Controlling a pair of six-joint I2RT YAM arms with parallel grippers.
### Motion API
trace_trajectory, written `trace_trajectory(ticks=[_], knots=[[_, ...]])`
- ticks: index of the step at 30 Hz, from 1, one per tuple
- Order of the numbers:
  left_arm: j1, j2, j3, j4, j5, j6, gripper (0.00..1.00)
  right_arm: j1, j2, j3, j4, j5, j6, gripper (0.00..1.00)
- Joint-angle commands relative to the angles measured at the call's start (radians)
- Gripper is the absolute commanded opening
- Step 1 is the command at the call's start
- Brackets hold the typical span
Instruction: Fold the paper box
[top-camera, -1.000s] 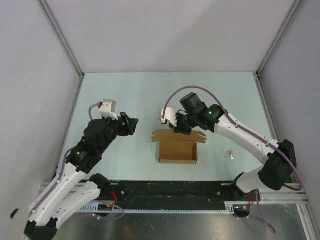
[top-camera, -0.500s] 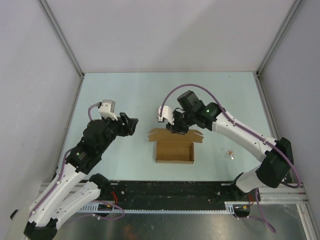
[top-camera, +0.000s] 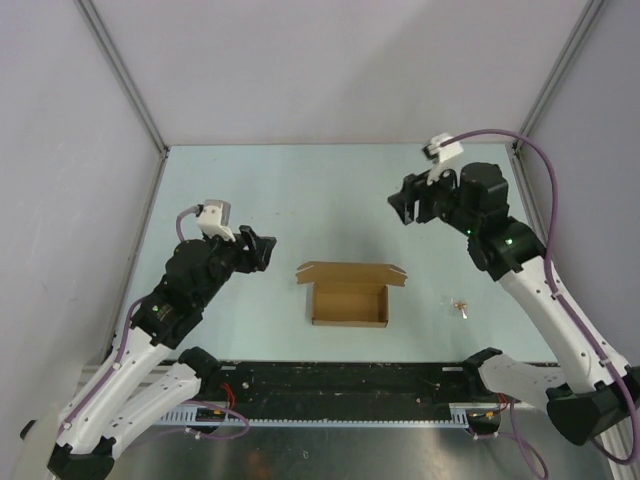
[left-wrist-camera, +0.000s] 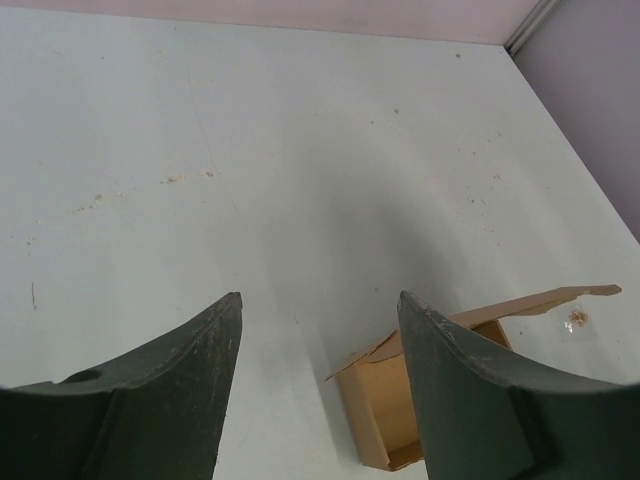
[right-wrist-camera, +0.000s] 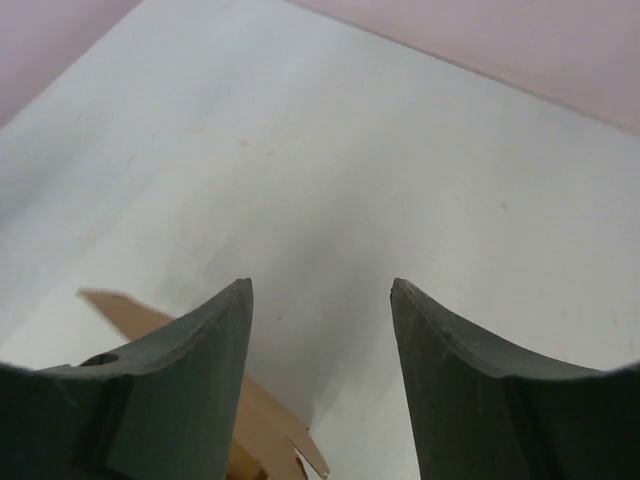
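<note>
The paper box (top-camera: 349, 296) is a small brown cardboard tray lying open on the pale table, its lid flap spread flat along the far side. In the left wrist view the paper box (left-wrist-camera: 440, 390) shows partly behind the right finger. The right wrist view catches only a flap of the paper box (right-wrist-camera: 270, 425) at the bottom. My left gripper (top-camera: 262, 250) hovers open to the left of the box, nothing between its fingers. My right gripper (top-camera: 405, 207) is open and empty, raised well up and to the right, clear of the box.
A tiny scrap (top-camera: 461, 306) lies on the table to the right of the box. Grey walls with metal corner posts (top-camera: 128, 85) enclose the table. A black rail (top-camera: 340, 385) runs along the near edge between the arm bases.
My right gripper let go of the box's rear flap, opened, and pulled back up and to the right. The box shifted slightly left. The left arm stayed still.
</note>
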Motion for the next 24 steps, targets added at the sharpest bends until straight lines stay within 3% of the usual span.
trace_trajectory(ticks=[1,4,5,8,11,16,24], knots=[[0.005,0.001,0.003,0.006,-0.012,0.032,0.69,-0.08,-0.022,-0.018,-0.093,0.33,0.46,0.65],[0.005,0.002,-0.001,0.006,-0.02,0.038,0.69,-0.17,-0.034,-0.032,-0.317,0.454,0.696,0.73],[0.005,0.002,-0.001,0.006,-0.022,0.04,0.69,-0.196,-0.043,-0.079,-0.395,0.48,0.745,0.85],[0.005,0.002,-0.004,0.006,-0.022,0.04,0.7,-0.307,-0.112,-0.222,-0.41,0.443,0.857,0.96],[0.004,0.002,-0.007,0.006,-0.022,0.039,0.7,-0.4,-0.155,-0.351,-0.399,0.349,0.89,0.99],[0.005,0.002,-0.016,0.012,-0.023,0.037,0.71,-0.426,-0.167,-0.526,-0.35,0.242,0.968,0.99],[0.005,0.001,-0.02,0.012,-0.026,0.043,0.71,-0.426,-0.198,-0.603,-0.352,0.336,1.066,0.98]])
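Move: The small plastic bag lies on the bare table about 20 cm to the right of the right hand, some 12 cm back and about 32 cm below it. The open paper box stands 11 cm back and 11 cm to this hand's left, about 30 cm down; its raised flap stands 5 cm back, 11 cm left and 26 cm down. From the left hand, the bag lies about 50 cm right, 6 cm back and 26 cm below. Towards the small plastic bag the right hand swings away from the box, sweeping about 16 cm right, then plunging some 26 cm down while drawing back about 10 cm, slowing near the end. The fingers spread from part open to fully wide, and the wrist tips them steeply down while turning clockwise some 70 degrees. Nothing is seen to be touched. ##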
